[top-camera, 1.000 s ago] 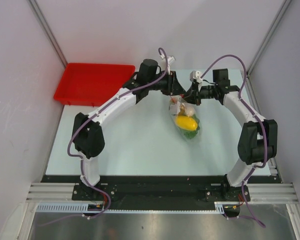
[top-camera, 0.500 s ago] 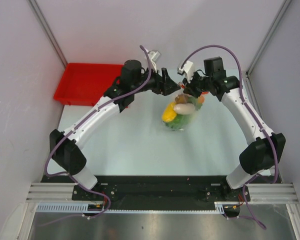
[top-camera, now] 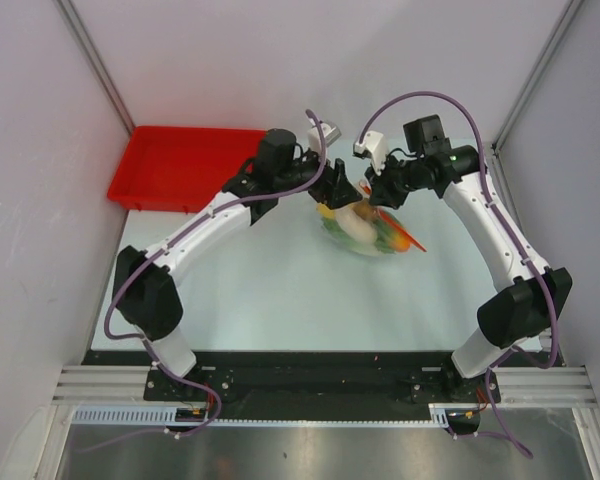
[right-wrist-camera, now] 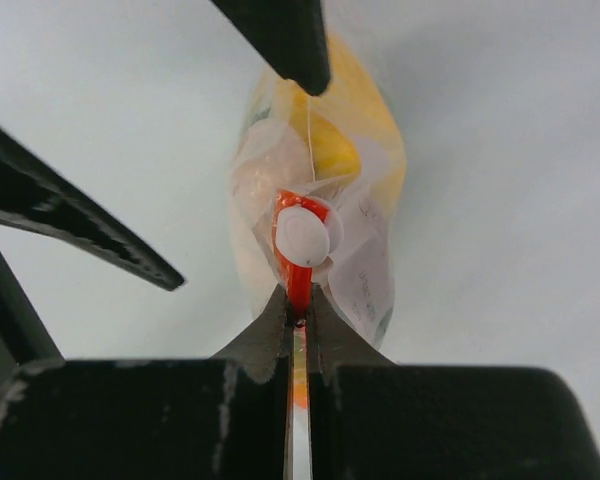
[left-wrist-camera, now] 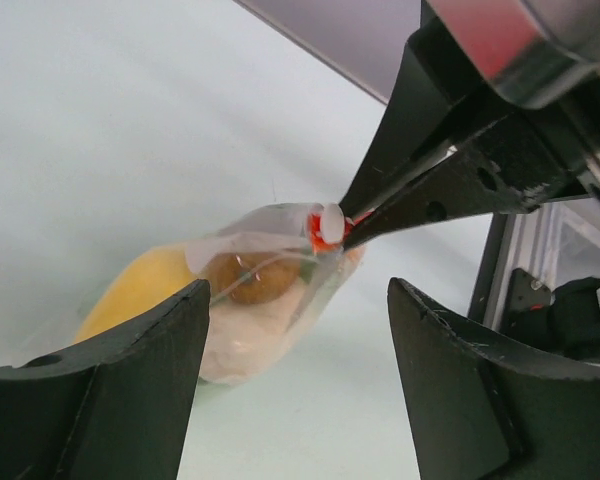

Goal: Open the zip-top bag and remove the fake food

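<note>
The zip-top bag is clear and holds the fake food: a yellow piece, a brown piece and a white radish. Green and orange-red pieces show from the top view. My right gripper is shut on the red zip strip, just behind its white slider. It holds that end of the bag up. My left gripper stands open right beside the bag's mouth, touching nothing. In the top view the left gripper and the right gripper face each other over the bag.
A red tray sits at the table's back left corner, behind the left arm. Grey walls close in both sides. The pale table surface stretches toward the arm bases.
My left gripper opened and let go of the bag's mouth, swung left, then came back beside it. The right gripper kept the zip strip and the bag swung under it.
</note>
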You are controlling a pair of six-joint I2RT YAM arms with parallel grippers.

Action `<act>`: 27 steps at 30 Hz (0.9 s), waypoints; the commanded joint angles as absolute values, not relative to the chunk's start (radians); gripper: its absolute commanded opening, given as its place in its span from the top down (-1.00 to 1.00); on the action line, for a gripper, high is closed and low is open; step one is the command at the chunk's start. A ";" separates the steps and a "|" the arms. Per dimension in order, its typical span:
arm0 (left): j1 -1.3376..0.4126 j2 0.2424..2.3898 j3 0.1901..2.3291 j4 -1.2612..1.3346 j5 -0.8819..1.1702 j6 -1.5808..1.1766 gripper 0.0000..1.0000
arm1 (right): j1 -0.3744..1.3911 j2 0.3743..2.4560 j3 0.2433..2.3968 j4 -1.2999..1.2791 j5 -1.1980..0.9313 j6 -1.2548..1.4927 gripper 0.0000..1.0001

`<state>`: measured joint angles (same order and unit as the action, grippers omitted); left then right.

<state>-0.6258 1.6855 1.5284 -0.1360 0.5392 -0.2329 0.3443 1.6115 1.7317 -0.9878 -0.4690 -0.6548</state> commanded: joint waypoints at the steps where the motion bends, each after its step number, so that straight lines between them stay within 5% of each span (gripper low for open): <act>1: -0.621 1.738 1.630 -0.164 0.661 -0.034 -0.51 | 0.328 1.562 1.735 -0.997 -0.549 -0.664 1.00; 8: -0.592 1.807 1.632 -0.052 0.925 0.035 -0.51 | 0.316 1.565 1.736 -0.989 -0.633 -0.670 1.00; 15: -0.560 1.855 1.612 0.055 1.045 -0.047 0.02 | 0.310 1.575 1.738 -0.988 -0.673 -0.680 1.00; 20: -0.558 1.864 1.609 0.123 1.037 -0.100 0.60 | 0.311 1.575 1.733 -0.988 -0.677 -0.675 1.00; 21: -0.558 1.858 1.606 0.118 1.028 -0.095 0.86 | 0.311 1.574 1.732 -0.989 -0.672 -0.664 1.00; 23: -0.558 1.838 1.588 0.127 0.996 -0.097 1.00 | 0.311 1.559 1.707 -0.980 -0.644 -0.631 0.69; 24: -0.560 1.829 1.583 0.123 0.985 -0.094 1.00 | 0.310 1.546 1.691 -0.933 -0.621 -0.599 0.19; 27: -0.564 1.772 1.527 0.136 0.905 -0.083 1.00 | 0.293 1.509 1.637 -0.893 -0.589 -0.483 -0.06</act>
<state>-0.5606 1.8709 1.5772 0.0597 0.9638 -0.0895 0.3107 1.5841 1.6768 -0.9657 -0.6197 -0.6098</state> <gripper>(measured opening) 0.006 0.435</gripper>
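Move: Just right of the left hand's open fingers stands the zip end with its white tab, about 3 cm right, 2 cm ahead and 3 cm lower. The shut right fingers hold it, the tab some 1 cm left of and 1 cm above them. Inside the bag, roughly 12 cm below the left hand, the beige food lies about 7 cm back and 3 cm right, the yellow food 3 cm back and 5 cm left. Swinging its fingers some 20 degrees clockwise, the left hand eases about 2 cm right and 2 cm down to the zip end, then shuts from wide open and pinches the red strip beside the white tab. The right hand keeps its grip while drawing the strip about 1.5 cm back and slightly left, tilting a little, and opens nearly halfway only once the left has closed. ##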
